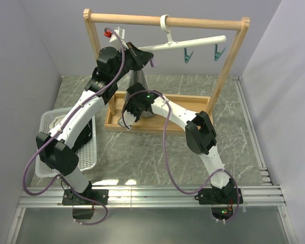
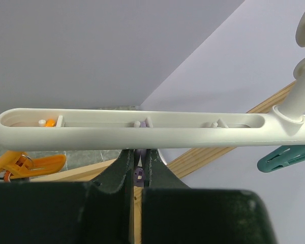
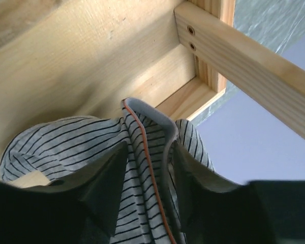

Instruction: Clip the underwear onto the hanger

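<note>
The white hanger (image 1: 193,43) hangs tilted by its hook from the wooden rail; in the left wrist view its bar (image 2: 142,129) runs just above my fingers. My left gripper (image 1: 145,57) (image 2: 138,152) is up under the bar's left half, shut on the purple clip (image 2: 137,175) (image 1: 152,62). The grey striped underwear (image 1: 140,81) stands in a bunch below that clip. My right gripper (image 1: 138,95) (image 3: 150,145) is under it, closing on a fold of the underwear (image 3: 147,173) beside its waistband. Whether the cloth is inside the clip is hidden.
The wooden frame (image 1: 168,21) stands on a wooden tray (image 1: 193,101) (image 3: 91,61). Two teal clips (image 1: 187,56) (image 1: 219,52) dangle from the hanger's right half, and an orange clip (image 2: 28,165) from its left end. A white basket (image 1: 46,152) sits at the left.
</note>
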Available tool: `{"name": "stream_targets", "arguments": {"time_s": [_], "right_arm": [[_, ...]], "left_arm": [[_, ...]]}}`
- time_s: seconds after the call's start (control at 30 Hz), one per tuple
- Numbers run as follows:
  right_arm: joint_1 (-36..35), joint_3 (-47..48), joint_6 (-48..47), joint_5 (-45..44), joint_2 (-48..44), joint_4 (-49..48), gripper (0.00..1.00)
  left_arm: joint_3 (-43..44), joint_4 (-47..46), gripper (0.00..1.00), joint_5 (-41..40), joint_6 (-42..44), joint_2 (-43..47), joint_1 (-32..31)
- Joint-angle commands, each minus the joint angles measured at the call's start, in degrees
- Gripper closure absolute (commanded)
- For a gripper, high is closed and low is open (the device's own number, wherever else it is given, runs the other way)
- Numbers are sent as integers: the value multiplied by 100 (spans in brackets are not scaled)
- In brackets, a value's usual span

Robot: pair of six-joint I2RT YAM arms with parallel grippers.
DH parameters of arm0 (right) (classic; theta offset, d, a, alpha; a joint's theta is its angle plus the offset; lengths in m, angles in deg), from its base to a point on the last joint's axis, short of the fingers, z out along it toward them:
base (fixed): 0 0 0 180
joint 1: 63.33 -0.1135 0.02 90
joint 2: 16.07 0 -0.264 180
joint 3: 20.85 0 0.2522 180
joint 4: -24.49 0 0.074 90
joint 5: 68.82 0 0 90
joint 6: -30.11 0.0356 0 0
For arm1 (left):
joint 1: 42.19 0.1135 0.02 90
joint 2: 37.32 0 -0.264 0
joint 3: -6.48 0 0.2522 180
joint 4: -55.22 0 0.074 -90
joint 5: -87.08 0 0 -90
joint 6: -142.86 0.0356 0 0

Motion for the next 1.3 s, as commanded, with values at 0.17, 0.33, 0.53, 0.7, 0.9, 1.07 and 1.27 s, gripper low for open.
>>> {"name": "stream_targets", "arguments": {"time_s": [0.17, 0.33, 0.53, 0.7, 0.9, 1.07, 1.27], "right_arm": [[14, 402, 60, -163, -56, 355, 100], [94, 359, 297, 301, -397, 417, 100], [357, -457, 912, 1260, -1389, 93, 100], [690, -1493, 1939, 2218, -2312, -688, 100], [1069, -2557, 4048, 2991, -3201, -2233, 100], [1341, -3103, 6154, 3178, -3624, -3465, 100], [1491, -3377, 8294, 2993, -3870, -4531, 100]], "left_arm": [[35, -64, 100, 116, 43, 68, -84], [18, -28, 100, 107, 78, 94, -84], [9, -72, 100, 133, 52, 111, -84], [62, -99, 100, 151, 43, 85, -75], [53, -151, 100, 195, 8, 77, -66], [53, -204, 100, 256, -27, 76, -23], [53, -248, 100, 379, -36, 85, 4]]}}
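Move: The free corner of the striped underwear's waistband lies right between my right fingertips, only about 1 cm farther left and lower. From that hand the purple clip is some 30 cm up and 12 cm right, about level forward; the orange clip, which still carries the other corner, is 28 cm up and 8 cm right, 1 cm nearer me. From my left hand, already closed on the purple clip, that waistband corner lies about 30 cm below, 12 cm left and 1 cm back. My right fingers finish closing and pinch the waistband corner, then after a short pause I lift it about 16 cm, carrying it some 9 cm right and 5 cm back, up towards the purple clip. As it climbs, the wrist swings round by roughly 70 degrees, bringing the fingers from steeply down to nearly level, pointing left. My left hand stays put and keeps its squeeze on the purple clip. ##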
